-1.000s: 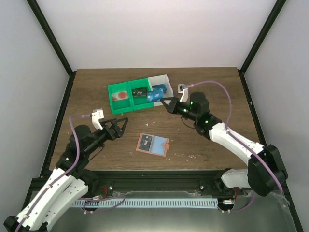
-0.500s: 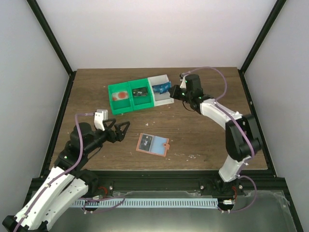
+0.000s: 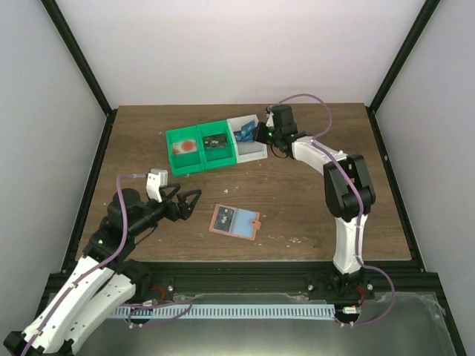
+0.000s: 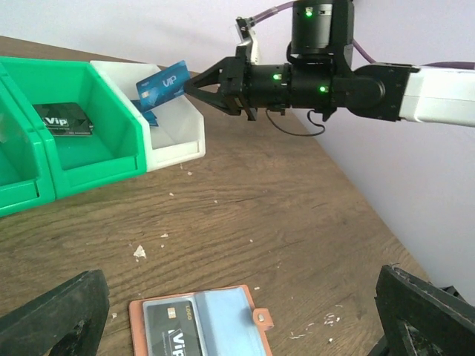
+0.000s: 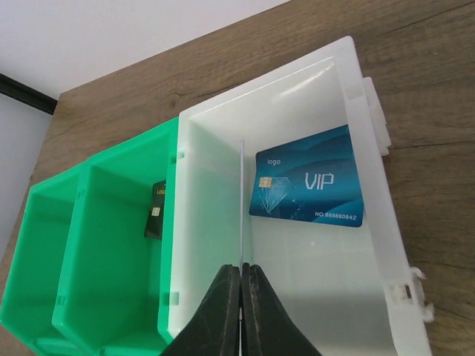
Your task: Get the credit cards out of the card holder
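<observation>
The salmon-pink card holder [image 3: 234, 221] lies open on the table, with a dark credit card [image 4: 172, 334] in its left pocket beside the pale blue inner face. My right gripper [image 3: 260, 135] is shut on a blue credit card [image 4: 162, 83], which hangs tilted over the white bin [image 3: 251, 148]. In the right wrist view that card [image 5: 242, 200] shows edge-on, rising from the closed jaws. Another blue card [image 5: 306, 187] lies flat in the white bin. My left gripper [image 3: 185, 199] stands open just left of the card holder, holding nothing.
A green two-compartment bin [image 3: 199, 150] adjoins the white bin on its left. A dark card [image 4: 67, 120] lies in its right compartment and a reddish item [image 3: 184, 147] in its left. Small pale crumbs [image 4: 139, 252] dot the wooden table [image 3: 312, 208].
My right arm has swung away from the table's middle to the white bin at the back, carrying the blue card. My left gripper has shifted slightly and stays open.
</observation>
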Motion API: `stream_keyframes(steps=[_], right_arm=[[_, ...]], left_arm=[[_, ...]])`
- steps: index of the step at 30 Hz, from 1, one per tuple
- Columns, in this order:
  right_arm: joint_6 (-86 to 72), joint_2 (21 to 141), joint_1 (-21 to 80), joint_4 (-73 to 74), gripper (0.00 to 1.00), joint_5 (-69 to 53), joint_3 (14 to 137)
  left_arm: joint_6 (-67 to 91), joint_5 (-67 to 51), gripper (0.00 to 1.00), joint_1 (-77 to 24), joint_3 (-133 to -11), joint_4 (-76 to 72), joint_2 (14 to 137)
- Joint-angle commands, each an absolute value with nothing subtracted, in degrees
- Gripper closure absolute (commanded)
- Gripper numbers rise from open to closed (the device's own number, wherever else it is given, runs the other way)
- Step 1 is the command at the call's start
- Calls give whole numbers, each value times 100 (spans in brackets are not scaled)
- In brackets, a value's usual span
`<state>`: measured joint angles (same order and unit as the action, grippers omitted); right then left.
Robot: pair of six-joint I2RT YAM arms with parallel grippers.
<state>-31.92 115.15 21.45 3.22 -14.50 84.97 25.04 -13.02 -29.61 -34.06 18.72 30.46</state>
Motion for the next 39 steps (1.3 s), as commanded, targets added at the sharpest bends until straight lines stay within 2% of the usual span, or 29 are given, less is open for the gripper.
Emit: stream_keyframes(steps=[1, 33, 39], right_arm=[[-3265, 11858, 2112, 510, 100, -1500, 8961], [-3376, 13151, 2110, 652, 99, -1315, 10239], [-3436, 13248, 2115, 654, 93, -1215, 10292]], left_arm=[[2408, -1445, 0, -2960, -3337, 1764, 2997], [2404, -1555, 0, -2986, -3312, 1758, 2909], [2391, -1546, 0, -2996, -3313, 1766, 2892]])
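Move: The white box, where the already held blue VIP card is being taken, has its middle about 5 cm ahead of the right hand, 4 cm to its left and 12 cm below. The blue card lying in it is some 7 cm ahead, 5 cm left and 13 cm down; the black card in the green tray is roughly 5 cm ahead and 16 cm left, equally low. From the idle left hand the white box lies about 33 cm ahead, 17 cm right and 23 cm below. The blue card, still pinched on edge, is lowered into the white box towards the card lying there: the right hand sinks about 6 cm while going forward some 5 cm and slightly left, easing level briefly midway before sinking again. Its fingers tip down a few degrees and just begin to ease their grip at the very end. ##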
